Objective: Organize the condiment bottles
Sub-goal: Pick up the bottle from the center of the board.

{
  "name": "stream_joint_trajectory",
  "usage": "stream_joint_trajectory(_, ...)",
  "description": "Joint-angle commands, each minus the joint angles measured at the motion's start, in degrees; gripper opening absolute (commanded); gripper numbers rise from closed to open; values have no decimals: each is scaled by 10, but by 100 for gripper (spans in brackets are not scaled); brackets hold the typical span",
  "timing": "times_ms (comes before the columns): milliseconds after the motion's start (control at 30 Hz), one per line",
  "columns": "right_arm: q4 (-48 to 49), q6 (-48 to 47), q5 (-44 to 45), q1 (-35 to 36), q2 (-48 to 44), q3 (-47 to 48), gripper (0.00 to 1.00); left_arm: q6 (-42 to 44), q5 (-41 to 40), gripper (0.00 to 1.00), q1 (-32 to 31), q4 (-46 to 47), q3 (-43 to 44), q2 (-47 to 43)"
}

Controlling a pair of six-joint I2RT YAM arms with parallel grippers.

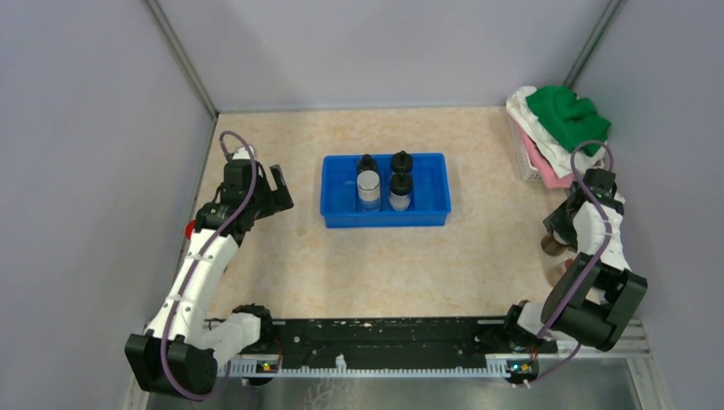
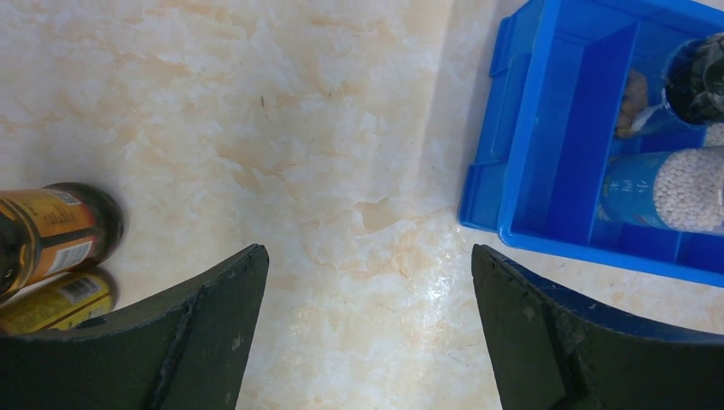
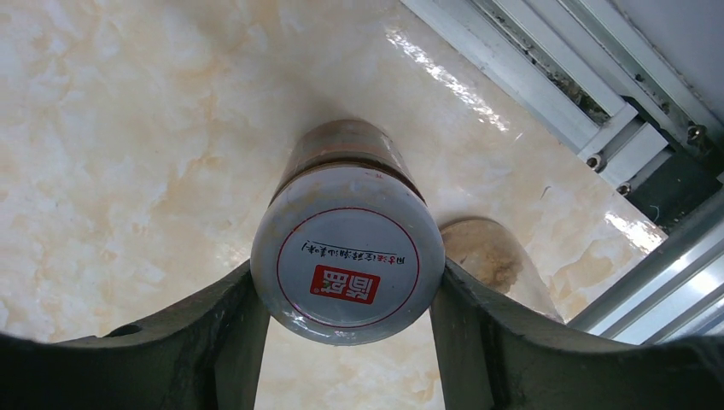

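Three condiment bottles with black caps [image 1: 368, 184] [image 1: 401, 162] [image 1: 400, 192] stand in the blue tray [image 1: 341, 209]. My left gripper [image 1: 277, 190] hangs open left of the tray, with nothing between its fingers [image 2: 367, 252]. Two dark bottles with yellow labels [image 2: 60, 235] [image 2: 51, 299] lie at its left, and the tray [image 2: 555, 128] holds a grain-filled bottle [image 2: 674, 188]. At the right edge my right gripper [image 1: 557, 235] [image 3: 348, 282] is shut on a brown jar with a silver lid [image 3: 348, 256], its fingers pressing both sides of the lid. A second jar with tan contents [image 3: 491, 256] stands right in front of it.
A white basket heaped with green, white and pink cloths [image 1: 559, 128] sits at the back right. An aluminium rail [image 3: 555, 94] runs along the table edge close to the right gripper. Grey walls close in the table on the left, back and right.
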Motion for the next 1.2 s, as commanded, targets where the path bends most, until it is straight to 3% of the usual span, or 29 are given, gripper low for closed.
stream_joint_trajectory(0,33,9,-45,28,8,19,13,11,-51,95,-2,19,6,2)
stream_joint_trajectory(133,43,14,-47,59,16,23,0,11,-100,96,-2,16,8,6)
stream_joint_trajectory(567,74,12,-69,90,40,23,0,-25,-263,99,2,-33,30,28)
stream_joint_trajectory(767,78,6,-74,91,43,26,0,-35,-297,99,23,-34,31,47)
stream_joint_trajectory(1167,76,4,-79,98,51,35,0,-44,-203,99,181,-11,20,70)
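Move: The right hand already grips the white-lidded jar just under its lid. The blue box's middle lies about 14 cm ahead and 45 cm to its left; the pink-lidded jar stands some 8 cm back and 1 cm right. From the open left hand, the red-lidded jar is roughly 19 cm left, 6 cm back and 14 cm lower. The yellow jar stands some 5 cm nearer the base than that, and the blue box's middle is 26 cm right and 8 cm ahead. Forward and to the left, about 7 cm in all at an unchanged height, the right hand brings the gripped white-lidded jar out from beside the pink-lidded jar towards the blue box, turning slightly counter-clockwise and easing off towards the end. The left hand, still wide open, swings about 14 cm left towards the red-lidded jar, turning some 30 degrees counter-clockwise and only late sinking a little, still without touching the jar. ##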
